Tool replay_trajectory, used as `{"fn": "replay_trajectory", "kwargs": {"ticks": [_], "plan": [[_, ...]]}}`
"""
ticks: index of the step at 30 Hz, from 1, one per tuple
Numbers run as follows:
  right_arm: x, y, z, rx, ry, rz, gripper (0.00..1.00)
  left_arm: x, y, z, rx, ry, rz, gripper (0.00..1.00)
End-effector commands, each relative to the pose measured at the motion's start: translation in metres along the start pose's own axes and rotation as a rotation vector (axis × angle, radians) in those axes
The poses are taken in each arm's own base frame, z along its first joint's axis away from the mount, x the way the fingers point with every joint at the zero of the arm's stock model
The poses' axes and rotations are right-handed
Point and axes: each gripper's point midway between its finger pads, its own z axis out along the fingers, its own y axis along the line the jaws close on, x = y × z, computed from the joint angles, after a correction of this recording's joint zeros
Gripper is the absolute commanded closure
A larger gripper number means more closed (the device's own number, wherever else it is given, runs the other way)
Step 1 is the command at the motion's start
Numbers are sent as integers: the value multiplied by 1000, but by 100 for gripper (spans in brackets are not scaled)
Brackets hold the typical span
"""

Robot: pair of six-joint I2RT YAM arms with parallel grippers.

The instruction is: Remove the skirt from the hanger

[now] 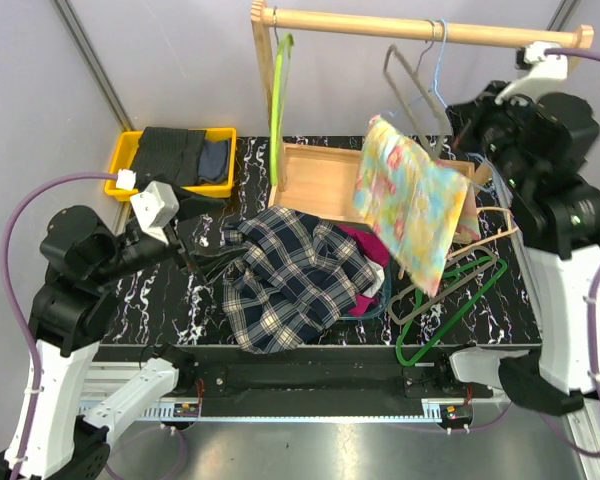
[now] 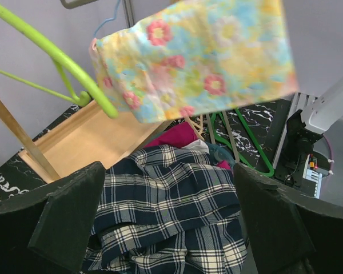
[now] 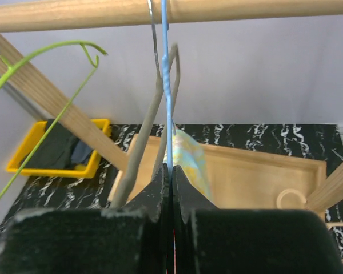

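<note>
A pastel floral skirt hangs tilted from a thin blue wire hanger hooked on the wooden rod. In the right wrist view my right gripper is shut on the blue hanger just below its twisted neck, with the skirt showing beyond the fingers. The right gripper sits up beside the skirt's top edge. My left gripper is open and high over the clothes pile. The left wrist view shows the left gripper with nothing between its fingers and the skirt above and ahead of it.
A plaid garment lies heaped on magenta cloth at the table's middle. A grey hanger and a lime hanger hang on the rod. Green and wooden hangers lie at right. A yellow bin holds dark clothes; a wooden tray sits behind.
</note>
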Motion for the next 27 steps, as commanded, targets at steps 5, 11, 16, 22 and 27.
{"fn": "replay_trajectory", "kwargs": {"ticks": [5,11,16,22,27], "plan": [[-21,-11,21,61,-125,-66,100,-21,-4,-14,-39,-62,75,1],[-25,-25,31,133,-163,-130,100,-20,-2,-19,-62,-55,109,1],[-45,-33,40,191,-218,-182,100,-19,-2,-17,-56,-52,95,1],[-64,-34,61,217,-264,-200,100,-17,-1,-18,-62,-48,97,1],[-64,-43,86,255,-283,-223,100,-17,0,-21,-79,-44,111,1]]}}
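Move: The right hand already pinches the stem of the blue hanger, whose hook is still over the wooden rail; that part of the rail lies about 8 cm ahead, 2 cm left and 12 cm above it. The floral skirt hangs roughly 18 cm below the hand, 3 cm ahead and 4 cm left; the grey hanger's middle is about 6 cm ahead, 3 cm left and 3 cm up. From the left hand, the same rail spot lies some 23 cm ahead, 36 cm right and 20 cm up. Keeping its closed pinch on the blue hanger's stem, the right hand carries it forward towards and in under the rail, about 10 cm in two spurts with a slower stretch between, edging slightly right. Meanwhile the wrist turns some 15 degrees clockwise and rolls about as much, its left side sinking. ##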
